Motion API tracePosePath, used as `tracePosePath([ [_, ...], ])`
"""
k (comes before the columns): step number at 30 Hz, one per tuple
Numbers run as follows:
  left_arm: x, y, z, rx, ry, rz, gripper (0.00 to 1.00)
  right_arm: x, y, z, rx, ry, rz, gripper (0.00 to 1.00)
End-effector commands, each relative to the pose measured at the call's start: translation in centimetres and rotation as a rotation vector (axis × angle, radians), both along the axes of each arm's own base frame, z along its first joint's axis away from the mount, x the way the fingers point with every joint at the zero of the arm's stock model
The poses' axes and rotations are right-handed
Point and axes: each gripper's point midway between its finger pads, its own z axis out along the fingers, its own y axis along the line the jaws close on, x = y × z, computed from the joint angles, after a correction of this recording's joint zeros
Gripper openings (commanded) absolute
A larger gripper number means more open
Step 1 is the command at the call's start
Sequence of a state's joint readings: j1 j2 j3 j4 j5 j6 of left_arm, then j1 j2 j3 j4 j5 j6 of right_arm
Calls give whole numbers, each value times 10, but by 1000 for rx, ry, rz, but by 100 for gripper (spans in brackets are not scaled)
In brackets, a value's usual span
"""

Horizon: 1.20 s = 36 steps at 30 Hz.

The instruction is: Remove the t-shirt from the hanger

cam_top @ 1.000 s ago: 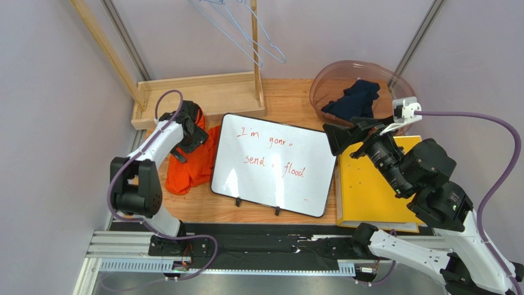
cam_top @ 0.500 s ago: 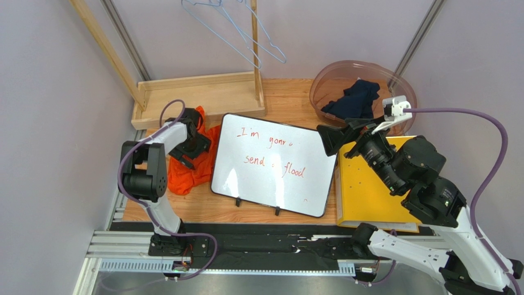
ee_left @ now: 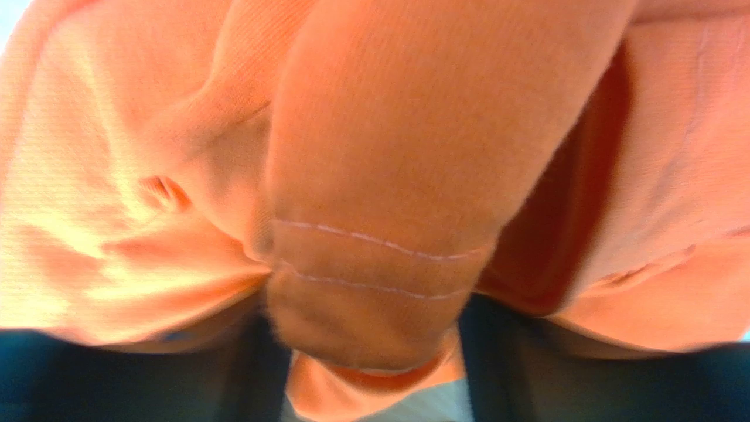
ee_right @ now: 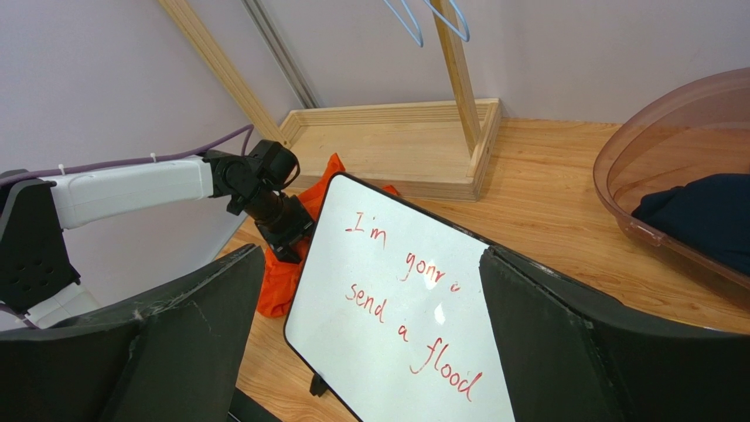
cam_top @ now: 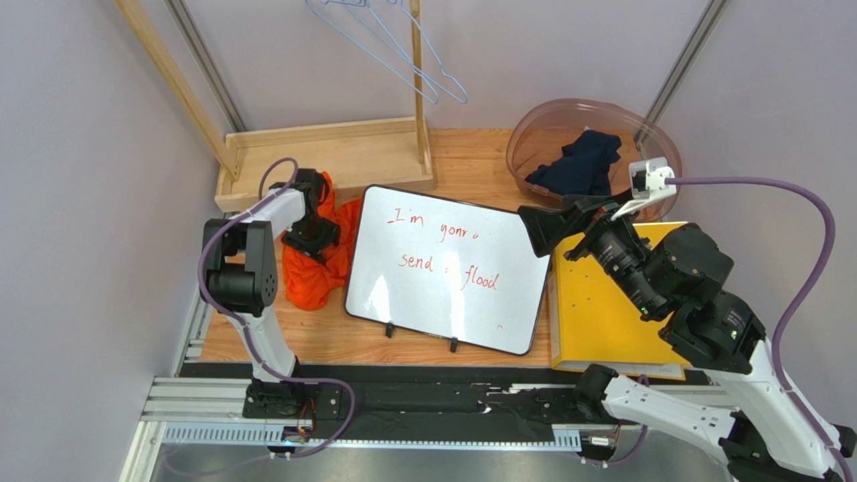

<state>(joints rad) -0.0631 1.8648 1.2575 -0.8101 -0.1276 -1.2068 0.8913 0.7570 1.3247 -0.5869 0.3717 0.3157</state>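
Note:
The orange t-shirt (cam_top: 307, 276) lies bunched on the wooden table, left of the whiteboard, off any hanger. It fills the left wrist view (ee_left: 378, 176) and shows in the right wrist view (ee_right: 280, 281). My left gripper (cam_top: 314, 233) presses down into its upper part, jaws apart, with a hemmed fold of shirt between the dark fingers (ee_left: 528, 369). Two pale blue wire hangers (cam_top: 402, 50) hang bare on the wooden rack at the back. My right gripper (cam_top: 553, 226) is open and empty above the whiteboard's right edge.
A whiteboard (cam_top: 443, 266) with red writing stands mid-table. The rack's wooden base tray (cam_top: 322, 161) sits behind the shirt. A clear brown bowl (cam_top: 523, 131) at the back right holds a dark blue garment (cam_top: 578, 161). A yellow binder (cam_top: 604, 311) lies under the right arm.
My left arm has folded back and its gripper has pushed slightly nearer into the shirt, which is now more bunched. The right gripper shifted a little left.

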Motion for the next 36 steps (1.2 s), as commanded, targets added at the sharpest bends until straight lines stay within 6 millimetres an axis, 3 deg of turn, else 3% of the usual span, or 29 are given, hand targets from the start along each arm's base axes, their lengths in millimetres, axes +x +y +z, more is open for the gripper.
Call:
tracePosePath([
  [1,11,8,3,-8,-131,58,50,-5,-7,12,50,-26,-5,100],
  [2,11,9,4,-7,-158,51,48,-4,-7,11,44,-27,-10,100],
  [4,12,13,16,5,-225,33,23,-3,-9,10,42,-26,-21,100],
  [5,8,17,21,25,-227,36,0,-2,-7,9,38,-23,-22,100],
  [9,9,23,64,62,-328,12,0,3,4,5,27,-12,-1,100],
  [12,9,25,110,83,-445,-24,0,8,15,-1,19,7,16,100],
  [17,2,23,201,105,-682,-108,0,17,34,-8,10,17,42,100],
  [20,-4,14,258,127,-851,-227,0,22,55,-14,-12,15,101,100],
  [26,-32,-32,342,105,-1095,-497,0,32,106,-23,-93,-2,255,100],
  [28,-46,-60,359,43,-1164,-648,0,39,126,-33,-127,12,296,100],
  [31,-65,-103,398,-81,-1344,-857,0,33,150,-23,-137,-41,419,100],
  [36,-94,-153,425,-272,-1456,-1107,0,31,186,-20,-175,-136,575,100],
])
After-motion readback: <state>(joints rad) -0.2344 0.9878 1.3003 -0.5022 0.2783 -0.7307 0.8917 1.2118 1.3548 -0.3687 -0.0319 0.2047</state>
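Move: The orange t-shirt lies crumpled on the table under and between the left gripper's open fingers, its middle about 2 cm ahead and 2 cm to the right, 1 cm below. The whiteboard's middle is some 29 cm right and 4 cm back, the wooden tray's about 22 cm straight ahead. From the right gripper, the t-shirt is roughly 40 cm left, 18 cm ahead and 41 cm below; the plastic basin is 20 cm right, 38 cm ahead. Shut the left fingers on the orange t-shirt, then pull it up about 37 cm, swinging the fingers from straight down to nearly level; near the top carry it right and a little back, turning clockwise. Once the lift is under way, bring the open right gripper some 16 cm left towards the t-shirt, sinking about 7 cm and turning counter-clockwise. ##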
